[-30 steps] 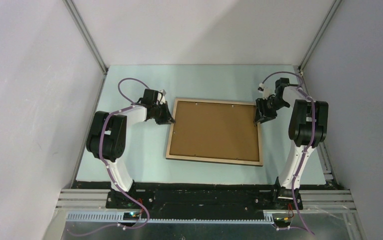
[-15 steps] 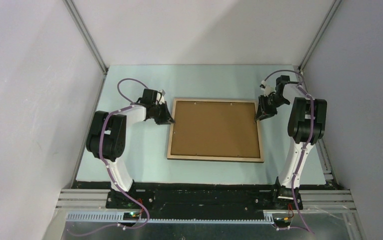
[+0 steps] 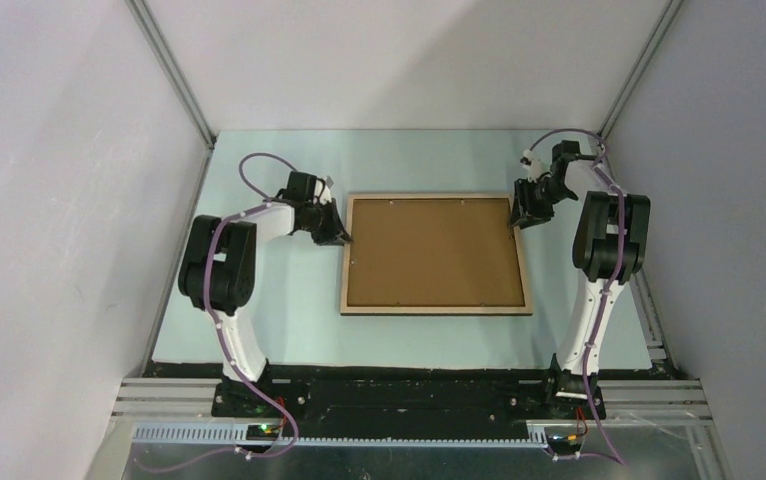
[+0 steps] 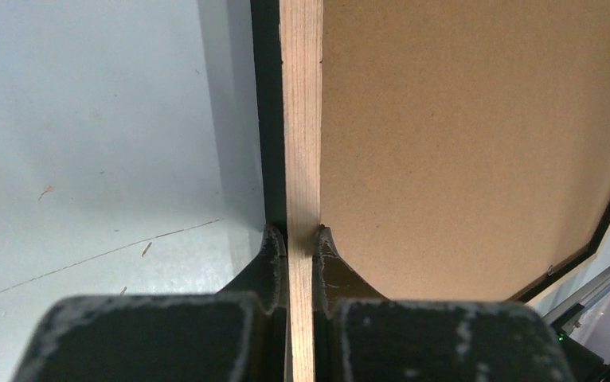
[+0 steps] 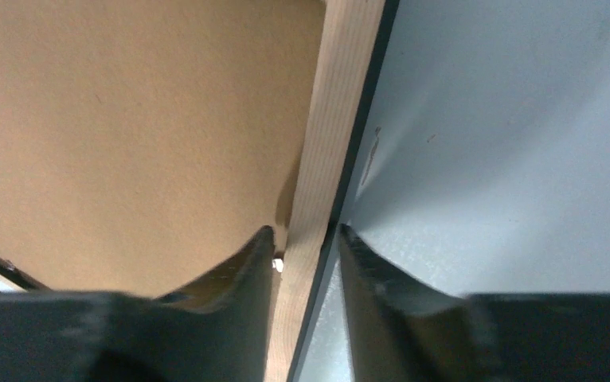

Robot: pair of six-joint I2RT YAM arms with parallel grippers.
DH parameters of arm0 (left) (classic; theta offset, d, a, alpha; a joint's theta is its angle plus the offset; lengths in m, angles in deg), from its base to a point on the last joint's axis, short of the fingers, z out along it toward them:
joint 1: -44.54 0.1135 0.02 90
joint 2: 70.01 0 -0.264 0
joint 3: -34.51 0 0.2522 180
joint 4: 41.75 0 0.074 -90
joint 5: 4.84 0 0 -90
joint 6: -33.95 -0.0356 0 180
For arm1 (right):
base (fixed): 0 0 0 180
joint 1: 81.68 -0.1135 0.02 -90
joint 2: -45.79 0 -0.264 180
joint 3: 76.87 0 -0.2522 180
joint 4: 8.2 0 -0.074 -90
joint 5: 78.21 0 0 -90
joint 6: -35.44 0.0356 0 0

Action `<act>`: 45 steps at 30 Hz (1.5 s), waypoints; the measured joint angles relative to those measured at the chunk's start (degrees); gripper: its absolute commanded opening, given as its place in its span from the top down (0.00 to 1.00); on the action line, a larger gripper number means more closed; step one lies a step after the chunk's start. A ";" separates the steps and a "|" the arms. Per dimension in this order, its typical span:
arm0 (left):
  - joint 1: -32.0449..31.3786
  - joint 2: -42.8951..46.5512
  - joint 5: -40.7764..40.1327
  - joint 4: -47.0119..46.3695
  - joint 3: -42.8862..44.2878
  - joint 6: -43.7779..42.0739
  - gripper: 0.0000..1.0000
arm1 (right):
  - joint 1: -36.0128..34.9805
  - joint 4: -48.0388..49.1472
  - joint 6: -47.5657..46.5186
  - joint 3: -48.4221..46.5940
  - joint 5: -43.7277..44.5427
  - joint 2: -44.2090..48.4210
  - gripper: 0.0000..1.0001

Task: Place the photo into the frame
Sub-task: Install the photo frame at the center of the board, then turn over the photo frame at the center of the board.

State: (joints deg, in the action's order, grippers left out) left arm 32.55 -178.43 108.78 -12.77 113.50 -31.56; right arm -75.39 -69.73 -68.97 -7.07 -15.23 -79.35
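The frame (image 3: 437,311) lies back side up on the table, its light-wood rails around a brown hardboard backing panel (image 3: 434,255). My left gripper (image 3: 344,240) is at the frame's left rail near its middle. In the left wrist view this left gripper (image 4: 302,231) is shut on the wooden rail (image 4: 302,119). My right gripper (image 3: 517,218) is at the right rail, short of the far corner. In the right wrist view this right gripper (image 5: 306,231) is open and straddles the rail (image 5: 342,95), with a small gap on the panel side. The photo is hidden.
The pale blue table mat (image 3: 279,320) borders the frame on all sides. Grey enclosure walls rise to the left, right and back, with metal corner posts (image 3: 174,75). Both arm bases stand on the black strip at the near edge (image 3: 409,395).
The frame has turned from skewed to square with the table edges. My right gripper has moved toward the back, along the frame's right rail. The left gripper keeps its hold.
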 measured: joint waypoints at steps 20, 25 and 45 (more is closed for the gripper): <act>-0.15 1.66 -1.07 1.97 0.57 -4.13 0.17 | -1.33 4.90 -2.95 15.78 -0.63 24.72 0.28; -0.15 5.35 -4.63 2.99 0.52 -6.56 0.08 | -6.36 5.25 -5.44 22.45 -0.20 31.39 0.26; -0.13 26.93 -13.20 5.40 -1.22 -21.00 0.05 | -43.80 8.22 -13.73 42.18 14.69 44.09 0.28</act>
State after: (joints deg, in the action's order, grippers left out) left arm 32.42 -151.50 95.57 -7.37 112.28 -52.57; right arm -119.20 -61.51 -82.70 35.11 -0.55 -35.26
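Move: The right gripper already loosely straddles the frame's right rail. The near rail's right-hand clip lies about 22 cm back and 10 cm left of this hand, roughly level with the fingertips, and the near rail's middle about 24 cm back and 23 cm left. The left gripper holds the left rail, whose middle is some 4 cm back. From this hand the near clip lies about 18 cm back and 38 cm right. Open the right fingers wider and lift them clear of the right rail by about 10 cm. Swing over the board, back about 22 cm and left, turning some 50 degrees counter-clockwise and sinking again towards the near rail with the fingers open. Meanwhile open the left fingers wide to let go of the left rail, then raise that hand about 15 cm and a little left, tipping its fingers up. ##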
